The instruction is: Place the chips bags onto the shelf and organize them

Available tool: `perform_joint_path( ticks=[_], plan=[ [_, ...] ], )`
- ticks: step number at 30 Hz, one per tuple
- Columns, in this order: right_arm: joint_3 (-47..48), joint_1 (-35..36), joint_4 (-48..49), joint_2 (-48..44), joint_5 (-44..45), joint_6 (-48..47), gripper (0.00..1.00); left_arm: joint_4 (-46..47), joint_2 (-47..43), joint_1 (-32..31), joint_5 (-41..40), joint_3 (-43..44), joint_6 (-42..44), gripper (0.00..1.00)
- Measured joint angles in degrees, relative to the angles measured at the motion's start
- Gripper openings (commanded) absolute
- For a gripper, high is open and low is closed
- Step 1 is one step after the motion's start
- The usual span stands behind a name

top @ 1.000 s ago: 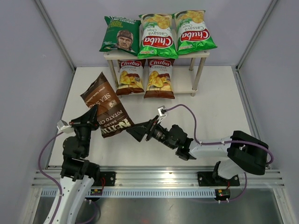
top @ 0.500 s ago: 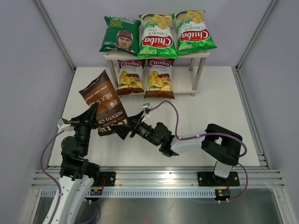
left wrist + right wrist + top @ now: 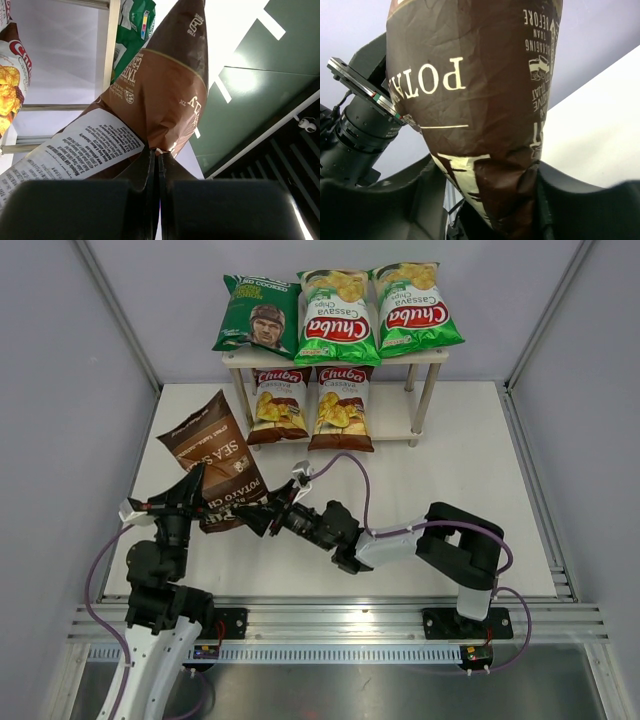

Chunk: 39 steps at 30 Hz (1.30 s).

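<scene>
My left gripper (image 3: 196,483) (image 3: 158,153) is shut on the lower edge of the dark brown Kettle bag (image 3: 214,462) (image 3: 167,85), holding it up over the table's left side. The right gripper (image 3: 252,518) (image 3: 487,175) stands open with the bag's lower corner (image 3: 485,115) between its fingers; a thin gap shows at one finger. On the shelf (image 3: 432,358) the top board carries the dark green bag (image 3: 258,315) and two bright green Chuba bags (image 3: 338,312) (image 3: 415,308). Two brown-and-white Chuba bags (image 3: 280,405) (image 3: 342,408) lean on the lower tier.
White table (image 3: 460,480) is walled by grey panels on the left and right. The right arm's cable (image 3: 352,465) loops over the table in front of the shelf. The lower tier has a bare stretch (image 3: 395,410) at its right end. A shelf leg (image 3: 111,45) shows behind the held bag.
The right arm has reached left across the table, and its open fingers now straddle the Kettle bag's lower corner. The left gripper and bag have shifted slightly left.
</scene>
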Motion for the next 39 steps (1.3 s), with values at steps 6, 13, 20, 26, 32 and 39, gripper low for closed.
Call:
perform_joint_path(
  ticks=[6,13,20,26,32,39],
  plan=[
    [-4.3,0.0,0.2,-3.4,-1.2,-2.8,0.21,-2.2,-0.2,0.0,0.9,-0.2,4.1,0.01],
    [-9.7,-0.9,-2.4,-12.0,-4.4,-7.0,0.02,0.0,1.3,-0.5,6.2,1.6,13.8,0.36],
    [-13.5,-1.7,-6.4,-22.8,-9.4,-11.1,0.0,6.0,1.6,-0.4,8.2,1.9,20.0,0.91],
    [-15.8,-1.9,-16.6,-33.9,-14.7,-15.9,0.0,14.9,5.5,-0.4,15.5,1.9,26.1,0.99],
    [-16.3,-2.7,-30.0,-44.0,-20.4,-20.6,0.0,33.7,17.0,-0.4,30.8,1.5,27.7,0.99],
    [-12.4,-4.0,-46.7,-49.9,-30.8,-25.8,0.0,49.6,24.6,-0.6,45.5,1.5,26.5,0.99]
  ],
)
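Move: My left hand still pinches the brown potato chips bag by its left side. The bag's middle is about 3 cm ahead of that hand and 3 cm to its right, level with it. My right hand straddles the bag's bottom corner; the bag's middle is about 5 cm ahead, 7 cm left and 9 cm above it. On the lower shelf, 13 cm below my right hand and some 36 cm ahead, the left Chuba bag stands 3 cm to the right, the right Chuba bag 17 cm to the right. I shut my right fingers on the bag's bottom corner and draw it about 14 cm right, 11 cm back and then some 6 cm up, the fingertips tipping upward. My left hand opens wide to let go of the side, then trails the bag about 12 cm right, easing back and up as its fingers roll and tip up some 40 degrees. ##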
